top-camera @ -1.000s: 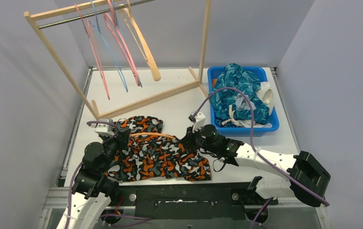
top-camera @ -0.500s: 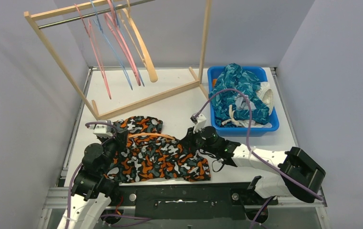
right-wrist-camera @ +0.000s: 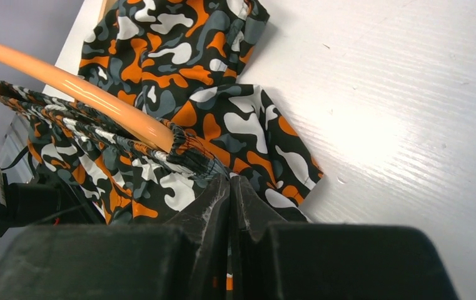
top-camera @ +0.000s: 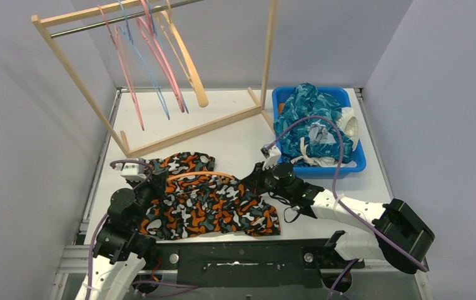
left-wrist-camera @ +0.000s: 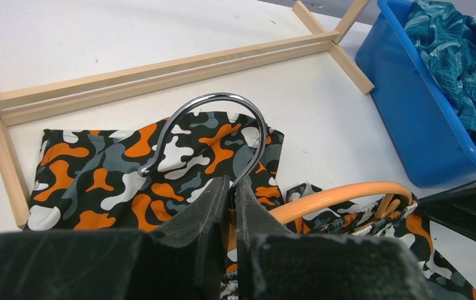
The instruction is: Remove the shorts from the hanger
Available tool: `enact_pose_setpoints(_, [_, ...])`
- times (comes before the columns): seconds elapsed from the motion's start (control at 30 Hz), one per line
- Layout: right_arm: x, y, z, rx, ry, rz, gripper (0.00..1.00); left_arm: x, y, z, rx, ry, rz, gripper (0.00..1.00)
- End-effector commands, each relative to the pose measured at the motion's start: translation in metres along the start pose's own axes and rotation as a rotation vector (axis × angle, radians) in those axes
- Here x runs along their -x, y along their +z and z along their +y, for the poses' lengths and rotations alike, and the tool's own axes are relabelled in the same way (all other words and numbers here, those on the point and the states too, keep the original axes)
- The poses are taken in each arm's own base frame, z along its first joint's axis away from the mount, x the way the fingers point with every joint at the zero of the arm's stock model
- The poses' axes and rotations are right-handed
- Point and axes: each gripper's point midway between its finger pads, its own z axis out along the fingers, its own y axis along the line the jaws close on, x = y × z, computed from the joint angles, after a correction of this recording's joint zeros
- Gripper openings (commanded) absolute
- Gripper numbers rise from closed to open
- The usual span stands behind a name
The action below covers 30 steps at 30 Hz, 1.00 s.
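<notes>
Orange-black-white camouflage shorts (top-camera: 210, 209) lie on the table's front part, threaded on an orange hanger (top-camera: 197, 175). My left gripper (top-camera: 150, 187) is shut on the hanger's neck, just below its metal hook (left-wrist-camera: 216, 96); in the left wrist view the left gripper (left-wrist-camera: 233, 182) has the orange arm (left-wrist-camera: 341, 192) curving off to its right over the shorts (left-wrist-camera: 97, 175). My right gripper (top-camera: 252, 181) is shut on the shorts at their right end. The right wrist view shows the right gripper (right-wrist-camera: 230, 180) pinching the fabric by the gathered waistband, next to the hanger's tip (right-wrist-camera: 85, 92).
A wooden rack (top-camera: 191, 128) stands at the back left with several bare hangers (top-camera: 160, 62) on its rail. A blue bin (top-camera: 348, 164) at the back right holds teal shorts (top-camera: 310, 119) and white fabric. The bin (left-wrist-camera: 410, 106) is close to the right arm.
My right gripper has barely moved, still holding the fabric. The left gripper has stayed on the hanger's neck.
</notes>
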Motion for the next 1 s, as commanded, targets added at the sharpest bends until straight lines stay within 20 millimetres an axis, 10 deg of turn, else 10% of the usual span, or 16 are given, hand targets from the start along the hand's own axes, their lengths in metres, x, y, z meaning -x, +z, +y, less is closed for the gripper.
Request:
enact_pose_setpoints(0.0, [-0.018,-0.011,-0.060,-0.236,0.007,0.042,0.00,0.068,-0.009,0.008,0.083,-0.017,-0.238,0.00])
enact_pose_setpoints(0.27, [-0.009,-0.018,-0.069,-0.248,0.060,-0.008,0.00,0.070,-0.011,0.013,0.112,-0.025,-0.245,0.00])
enact_pose_setpoints(0.47, [-0.006,-0.005,-0.025,-0.087,-0.031,0.041,0.01,0.059,-0.001,-0.010,-0.022,0.010,-0.202,0.00])
enact_pose_setpoints(0.67, [0.021,-0.014,0.001,-0.028,-0.103,-0.026,0.49,0.042,0.012,-0.030,-0.125,0.044,-0.108,0.00])
enact_pose_setpoints(0.87, [0.032,-0.045,-0.017,-0.093,-0.198,-0.070,0.58,0.039,0.012,-0.037,-0.168,0.052,-0.108,0.00])
enact_pose_setpoints(0.97, [0.046,-0.056,0.010,0.021,-0.237,-0.063,0.61,0.039,0.011,-0.046,-0.227,0.058,-0.115,0.00])
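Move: The right hand still pinches the shorts' waistband beside the hanger's right end, which lies about 4 cm to its left, 1 cm ahead and a touch above. The shorts' body spreads some 12 cm left, 6 cm back and 7 cm below; the blue bin is about 20 cm ahead, 26 cm right and 3 cm lower. From the left hand, gripping the hanger by its neck, that end lies about 21 cm right, level ahead, 4 cm lower. Right and down, about 3.5 cm each, the right hand draws the pinched waistband off the hanger's right end, eases back left a couple of centimetres while its fingers open and let go, then backs away rightwards, rising about 6 cm, fingers wide. The left hand keeps its grip on the hanger, lifting about 3 cm, then sinking most of the way back and drifting right. ##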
